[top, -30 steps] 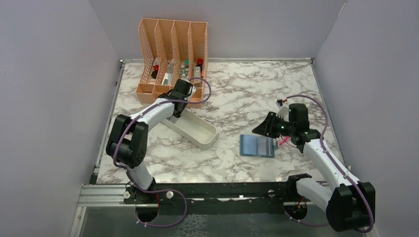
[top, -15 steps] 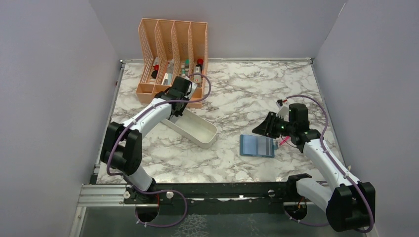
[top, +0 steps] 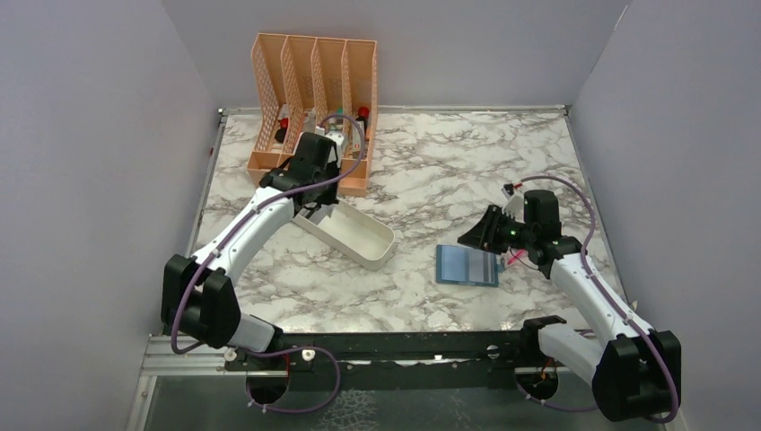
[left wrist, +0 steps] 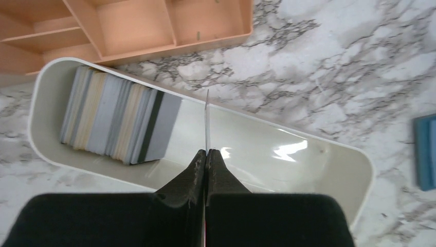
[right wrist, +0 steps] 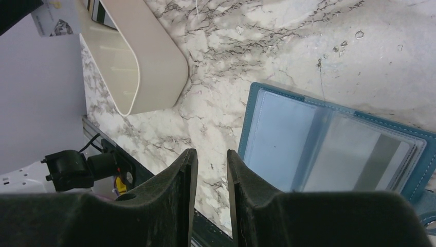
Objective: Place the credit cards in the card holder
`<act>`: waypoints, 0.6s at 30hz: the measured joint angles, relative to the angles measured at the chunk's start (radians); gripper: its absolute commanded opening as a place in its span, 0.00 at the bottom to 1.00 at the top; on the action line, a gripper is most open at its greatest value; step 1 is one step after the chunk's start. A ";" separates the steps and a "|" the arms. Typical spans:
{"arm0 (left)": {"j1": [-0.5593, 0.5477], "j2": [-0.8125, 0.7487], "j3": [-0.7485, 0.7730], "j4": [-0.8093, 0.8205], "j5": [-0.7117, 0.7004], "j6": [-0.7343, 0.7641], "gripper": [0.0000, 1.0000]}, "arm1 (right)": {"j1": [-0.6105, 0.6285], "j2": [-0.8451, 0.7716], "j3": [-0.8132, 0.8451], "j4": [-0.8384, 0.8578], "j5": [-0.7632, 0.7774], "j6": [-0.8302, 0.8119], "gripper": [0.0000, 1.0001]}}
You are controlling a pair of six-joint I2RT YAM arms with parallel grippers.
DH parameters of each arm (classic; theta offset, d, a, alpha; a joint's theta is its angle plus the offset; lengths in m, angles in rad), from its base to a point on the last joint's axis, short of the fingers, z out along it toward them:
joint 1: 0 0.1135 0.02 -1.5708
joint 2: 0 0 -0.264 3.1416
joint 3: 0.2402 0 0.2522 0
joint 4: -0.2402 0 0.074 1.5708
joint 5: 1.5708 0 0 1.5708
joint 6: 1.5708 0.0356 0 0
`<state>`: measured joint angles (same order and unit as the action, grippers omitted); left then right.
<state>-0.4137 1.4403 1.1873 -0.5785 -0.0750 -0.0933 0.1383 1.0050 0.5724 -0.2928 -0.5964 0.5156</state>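
A white tray (left wrist: pixel 288 154) holds a leaning stack of credit cards (left wrist: pixel 118 121) at its left end. My left gripper (left wrist: pixel 206 152) is shut on one credit card (left wrist: pixel 206 118), seen edge-on and held upright above the tray. In the top view the left gripper (top: pixel 308 193) hangs over the tray's far end. The teal card holder (right wrist: pixel 334 149) lies open on the marble, and a pale card with a dark stripe shows inside a clear sleeve. My right gripper (right wrist: pixel 212 152) is open and empty, above the holder's back edge. The card holder (top: pixel 467 265) sits below the right gripper (top: pixel 476 235).
A peach mesh four-slot organizer (top: pixel 314 90) with small bottles stands behind the tray (top: pixel 359 238) at the back left. Grey walls close in the marble table (top: pixel 431 171) on three sides. A black rail (top: pixel 386 346) runs along the near edge.
My left gripper has shut on one card and risen out of the tray toward the organizer, its elbow swinging left. The right arm and the card holder have not moved.
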 measured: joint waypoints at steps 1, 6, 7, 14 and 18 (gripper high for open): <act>0.000 -0.008 0.000 0.000 0.026 -0.024 0.00 | 0.000 0.000 0.000 -0.002 0.004 0.006 0.33; 0.000 -0.052 -0.014 0.055 0.183 -0.172 0.00 | 0.000 -0.029 0.000 -0.059 0.104 0.039 0.33; 0.000 -0.067 -0.027 0.078 0.212 -0.205 0.00 | 0.000 -0.045 0.000 -0.069 0.133 0.046 0.33; -0.001 -0.194 -0.204 0.355 0.393 -0.535 0.00 | 0.000 -0.116 0.010 -0.122 0.320 0.090 0.34; -0.017 -0.199 -0.251 0.460 0.433 -0.688 0.00 | 0.000 -0.105 0.016 -0.186 0.444 0.141 0.35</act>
<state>-0.4305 1.2415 0.9363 -0.1188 0.3576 -0.7815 0.1387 0.9001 0.5880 -0.4786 -0.1520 0.6563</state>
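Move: Some 30 cm to the right of the left hand and 8 cm nearer the base, about 16 cm lower, the card holder lies open on the table. The card tray is under that left hand, its middle about 2 cm ahead and 13 cm down. From the right hand the card holder is about 1 cm ahead, 1 cm right and 12 cm down; the pink tool lies roughly 6 cm ahead and 16 cm right, at table height. Carrying the card still pinched in its shut fingers, the left hand swings right from over the card tray towards the card holder, about 10 cm, rising some 7 cm and drawing back a little, while its fingertips tip round by nearly 50 degrees to point rightward. The right hand, still part-open and empty, slides about 6 cm right above the card holder towards its right-hand edge, sinking slightly and turning clockwise. ##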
